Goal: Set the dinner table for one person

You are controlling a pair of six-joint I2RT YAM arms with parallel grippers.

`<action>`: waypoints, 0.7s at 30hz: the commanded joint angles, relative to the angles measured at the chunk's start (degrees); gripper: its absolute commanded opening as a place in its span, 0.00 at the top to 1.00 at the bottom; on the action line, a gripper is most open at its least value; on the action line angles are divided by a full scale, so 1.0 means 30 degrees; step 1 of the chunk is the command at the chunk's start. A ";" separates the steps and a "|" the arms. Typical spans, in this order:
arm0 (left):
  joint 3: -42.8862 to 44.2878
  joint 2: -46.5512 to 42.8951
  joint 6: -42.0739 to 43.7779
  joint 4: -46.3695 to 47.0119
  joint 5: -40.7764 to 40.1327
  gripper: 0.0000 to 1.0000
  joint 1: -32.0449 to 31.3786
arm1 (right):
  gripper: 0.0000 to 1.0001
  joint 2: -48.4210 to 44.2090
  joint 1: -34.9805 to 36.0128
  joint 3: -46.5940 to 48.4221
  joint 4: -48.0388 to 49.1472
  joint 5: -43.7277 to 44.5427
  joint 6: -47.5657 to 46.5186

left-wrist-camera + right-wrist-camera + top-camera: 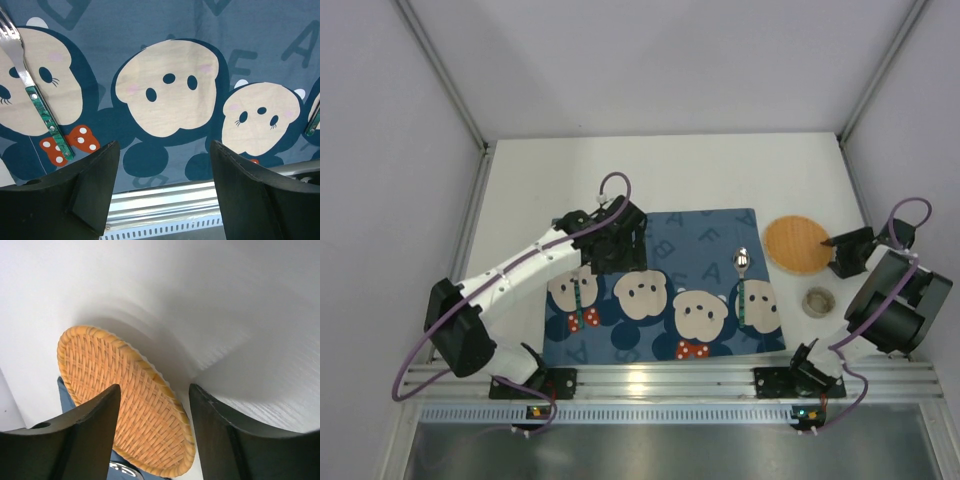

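The dinner table (pixel 700 170) is a white top with a blue mouse-print placemat (pixel 655 290) on it. A green-handled fork (pixel 582 296) lies on the mat's left side and a spoon (pixel 742 285) on its right. A round woven mat (pixel 797 244) rests just off the placemat's right corner. My left gripper (pixel 615 240) hovers open over the placemat's far left part; in the left wrist view the fork (pixel 31 92) lies left of the gripper (pixel 164 145). My right gripper (pixel 154 387) is open, its jaws straddling the right rim of the woven mat (pixel 120 385).
A small beige cup (pixel 818 301) stands on the table right of the placemat, near the right arm. A ribbed aluminium rail (pixel 670 380) runs along the near edge. White walls close in the table on three sides.
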 commanded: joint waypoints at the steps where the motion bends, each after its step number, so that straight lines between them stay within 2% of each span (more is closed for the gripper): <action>1: 0.0988 0.0354 0.0546 -0.0282 0.0118 0.23 0.0071 | 0.42 0.0989 -0.0045 -0.1223 0.1655 0.1012 -0.0578; 5: 0.1017 0.0676 0.0605 -0.0223 0.0147 0.23 0.0071 | 0.58 0.1225 0.0013 -0.0930 0.1831 0.0571 -0.1340; 6: 0.1104 0.0792 0.0634 -0.0194 0.0176 0.23 0.0100 | 0.69 0.1225 0.0072 -0.0929 0.1918 0.0483 -0.1487; 8: 0.1192 0.0939 0.0663 -0.0194 0.0263 0.23 0.0100 | 0.79 0.1051 0.0160 -0.1163 0.2299 0.0307 -0.1984; 9: 0.1309 0.0998 0.0635 -0.0194 0.0264 0.23 0.0100 | 0.90 0.1020 0.0160 -0.1251 0.2416 0.0278 -0.2074; 11: 0.1369 0.1086 0.0518 -0.0253 0.0381 0.23 0.0071 | 1.00 0.0932 0.0160 -0.1456 0.2651 -0.0073 -0.2163; 15: 0.0843 0.0737 0.0137 0.0009 0.0381 0.24 0.0071 | 1.00 0.0203 0.0306 -0.1632 0.2769 -0.1419 -0.1842; 21: -0.0418 -0.0669 -0.0508 0.0597 0.0206 0.21 0.0100 | 1.00 -0.3020 0.1740 -0.0083 0.1162 -0.1451 -0.0846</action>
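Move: The round wicker plate is what the right hand goes for: its middle lies roughly 9 cm to the hand's left and 3 cm farther out, about level with the fingertips, and its right rim is already by the half-open fingers. The clear cup stands some 12 cm back and 4 cm left of the hand; the spoon lies about 25 cm left and 9 cm back. From the left hand the plate is about 48 cm right, 11 cm ahead and 13 cm lower. The right hand dips about 1 cm while easing slightly forward and shuts its half-open fingers from beside the plate's right-hand rim, pinching that rim between the pads. Keeping the pinch, it rises some 3 cm from its lowest point and draws about 2 cm left towards the placemat, with the wrist turning roughly 10 degrees so the fingers tip up a little and swing slightly counter-clockwise. ##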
